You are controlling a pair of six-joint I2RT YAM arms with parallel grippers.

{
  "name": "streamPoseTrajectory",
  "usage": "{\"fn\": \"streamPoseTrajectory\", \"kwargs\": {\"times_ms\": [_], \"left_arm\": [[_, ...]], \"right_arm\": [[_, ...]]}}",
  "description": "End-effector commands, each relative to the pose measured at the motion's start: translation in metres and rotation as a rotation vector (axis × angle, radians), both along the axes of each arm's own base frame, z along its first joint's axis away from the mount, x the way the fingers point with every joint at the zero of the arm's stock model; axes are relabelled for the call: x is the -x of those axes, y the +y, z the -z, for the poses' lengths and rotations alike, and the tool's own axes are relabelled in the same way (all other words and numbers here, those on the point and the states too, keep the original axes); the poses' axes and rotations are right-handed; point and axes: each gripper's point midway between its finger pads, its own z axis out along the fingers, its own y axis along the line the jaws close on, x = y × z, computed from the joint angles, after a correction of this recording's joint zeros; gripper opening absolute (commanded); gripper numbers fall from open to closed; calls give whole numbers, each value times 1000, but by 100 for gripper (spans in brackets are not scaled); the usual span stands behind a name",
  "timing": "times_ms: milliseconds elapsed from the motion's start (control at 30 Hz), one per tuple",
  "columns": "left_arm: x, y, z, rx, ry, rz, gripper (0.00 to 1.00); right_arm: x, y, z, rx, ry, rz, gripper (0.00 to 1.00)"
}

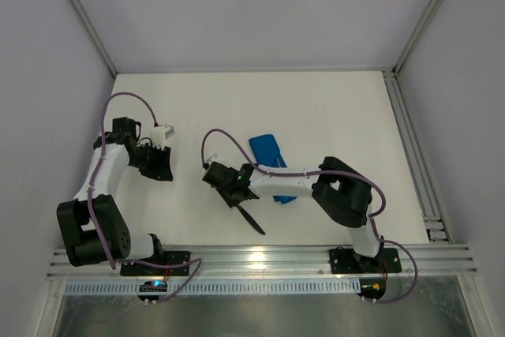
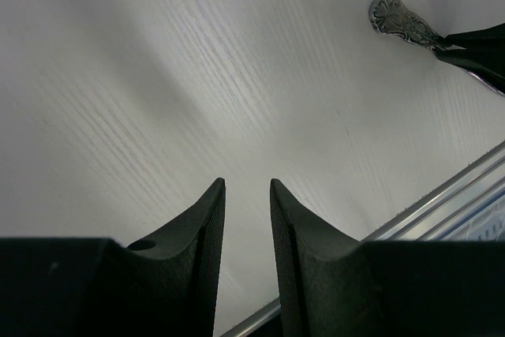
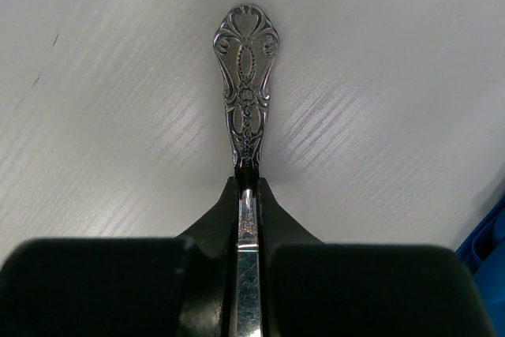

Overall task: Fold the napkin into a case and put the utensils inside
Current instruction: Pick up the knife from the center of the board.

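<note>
The napkin (image 1: 267, 150) lies as a narrow bright blue folded strip in the middle of the table, partly under my right arm. A corner of the napkin (image 3: 485, 244) shows at the right edge of the right wrist view. My right gripper (image 1: 236, 197) (image 3: 248, 183) is shut on a slim silver utensil (image 3: 246, 76). Its ornate handle sticks out past the fingertips, just above the white table. It is the knife. That handle (image 2: 401, 24) also shows in the left wrist view. My left gripper (image 1: 162, 170) (image 2: 247, 183) stands to the left, open, holding nothing.
A metal rail (image 1: 260, 258) (image 2: 442, 203) runs along the table's near edge by the arm bases. Another rail (image 1: 410, 140) borders the right side. White walls and frame posts close in the back and sides.
</note>
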Motion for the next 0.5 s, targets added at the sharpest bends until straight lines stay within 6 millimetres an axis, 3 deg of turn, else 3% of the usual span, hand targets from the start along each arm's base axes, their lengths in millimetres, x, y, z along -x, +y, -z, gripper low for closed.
{"fn": "streamPoseTrajectory", "kwargs": {"times_ms": [0,200,300,467], "left_arm": [[-1,-2,-11,11,-42,16,31],[-1,-2,-12,13,-47,15,31],[-2,-2,-14,14,-52,13,31],[-2,-2,-13,14,-51,17,31]], "right_arm": [[6,-28,21,105,23,15,4],[-2,-27,-30,-2,-63,28,4],[-2,-33,-45,-47,-88,50,4],[1,-43,-47,-50,-93,60,4]]}}
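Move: My right hand already has the knife pinched at its neck, its middle about 1 cm back and 1 cm right of my fingers, handle pointing forward-left. The folded napkin's middle lies roughly 10 cm ahead and 12 cm to the right, barely below them; the fork on it is some 11 cm ahead and 13 cm right. From my idle left hand the napkin is about 31 cm right, 4 cm ahead and 8 cm down. Keeping the knife pinched between my right fingertips, I carry it about 4.5 cm to the right, towards the napkin. I start almost level, then rise about 2.5 cm, mostly in the later part of the sweep. My wrist hardly turns. ##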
